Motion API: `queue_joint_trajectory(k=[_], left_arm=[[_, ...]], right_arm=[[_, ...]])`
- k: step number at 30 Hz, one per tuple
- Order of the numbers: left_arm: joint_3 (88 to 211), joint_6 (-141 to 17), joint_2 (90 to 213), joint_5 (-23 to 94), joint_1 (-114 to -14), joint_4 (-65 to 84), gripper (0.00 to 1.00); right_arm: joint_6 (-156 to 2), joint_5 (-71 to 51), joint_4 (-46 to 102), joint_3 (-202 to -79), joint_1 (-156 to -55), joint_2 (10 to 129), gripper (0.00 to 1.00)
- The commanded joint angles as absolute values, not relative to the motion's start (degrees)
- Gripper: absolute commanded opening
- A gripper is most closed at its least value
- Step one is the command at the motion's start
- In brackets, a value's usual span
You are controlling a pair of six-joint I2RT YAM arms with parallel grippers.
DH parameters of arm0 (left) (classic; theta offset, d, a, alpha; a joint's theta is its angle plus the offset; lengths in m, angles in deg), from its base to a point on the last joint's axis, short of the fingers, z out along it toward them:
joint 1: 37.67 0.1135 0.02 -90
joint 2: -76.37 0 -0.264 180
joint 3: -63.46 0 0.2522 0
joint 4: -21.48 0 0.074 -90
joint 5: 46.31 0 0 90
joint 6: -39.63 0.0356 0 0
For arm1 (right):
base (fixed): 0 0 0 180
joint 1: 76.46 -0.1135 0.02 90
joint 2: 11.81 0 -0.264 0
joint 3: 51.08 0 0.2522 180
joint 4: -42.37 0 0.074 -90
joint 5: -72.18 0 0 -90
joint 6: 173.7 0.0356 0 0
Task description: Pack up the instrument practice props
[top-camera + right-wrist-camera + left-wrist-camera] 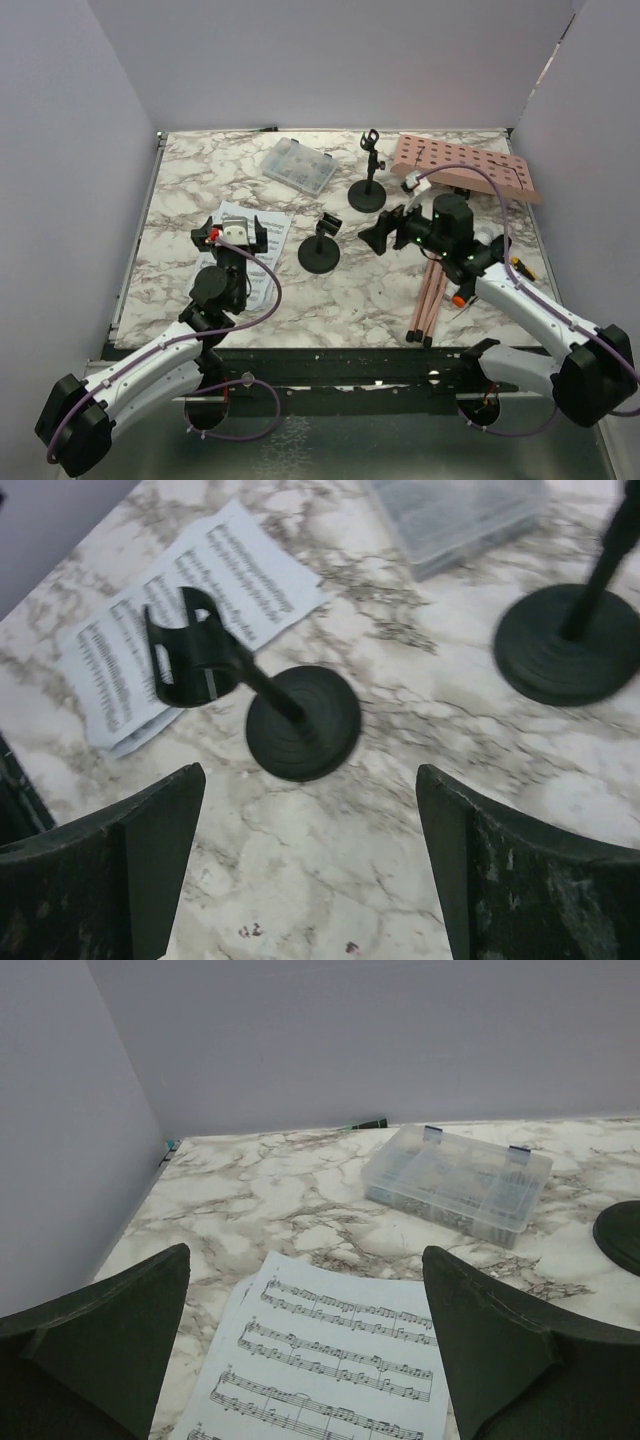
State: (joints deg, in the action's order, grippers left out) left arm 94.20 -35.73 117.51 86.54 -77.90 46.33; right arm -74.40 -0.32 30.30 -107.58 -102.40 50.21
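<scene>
White sheet-music pages [262,262] lie at the left of the marble table, and my left gripper [231,228] hovers open high above them. In the left wrist view the pages [330,1360] fill the space between the fingers of that gripper [306,1255], which hold nothing. One black mic holder [319,252] stands mid-table and a second holder [367,190] behind it. My right gripper [385,230] is open beside the near holder [300,720], a little short of it. The pink perforated board [470,172] lies at the back right. Its thin pink legs [430,300] run under my right arm.
A clear plastic compartment box [298,166] sits at the back centre, also in the left wrist view [457,1182]. White walls close in the table on three sides. A small dark tool [522,266] lies near the right edge.
</scene>
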Motion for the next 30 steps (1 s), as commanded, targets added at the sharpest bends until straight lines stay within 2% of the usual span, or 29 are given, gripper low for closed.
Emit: queue_joint_trajectory(k=[1,14,17,26,28,30], left_arm=[[93.46,-34.97,119.46,85.78,-77.75,48.03,0.99],[94.01,-34.4,123.98,85.1,-77.74,47.97,0.99],[94.01,-34.19,124.06,85.0,-77.74,48.06,0.99],[94.1,-33.49,123.97,84.63,-77.75,48.06,0.99],[94.1,-33.43,123.97,84.45,-77.75,48.14,0.99],[94.1,-33.38,124.0,84.42,-77.75,48.15,0.99]], right_arm=[[-76.27,3.97,41.98,-108.36,-109.03,54.95,0.9],[-80.65,9.08,46.3,-117.36,-112.84,68.24,0.91],[-81.68,9.79,45.18,-119.07,-113.24,69.95,0.87],[-83.15,12.14,41.14,-121.62,-113.8,73.17,0.61],[-83.18,12.02,40.61,-122.11,-113.8,73.67,0.51],[-83.17,11.17,41.12,-122.25,-113.8,73.75,0.36]])
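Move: The mic stand the right hand goes for has its clip about 13 cm to the left of that hand, 1 cm ahead and at roughly the hand's own height. The second mic stand is some 17 cm ahead and nearly in line; the sheet music lies about 34 cm left, level, 16 cm below; the clear case is 25 cm ahead and 18 cm left, 15 cm below. From the left hand, that clip is about 23 cm right, level, 5 cm lower. Leftwards about 12 cm to the near mic stand goes the right hand, fast at first and then easing off, dipping back a little before coming forward again, while turning some 25 degrees counter-clockwise. Its wide-open fingers straddle the clip at the top and close to about half, pinching it from both sides. The left hand, still open over the sheet music, sinks about 3 cm. ##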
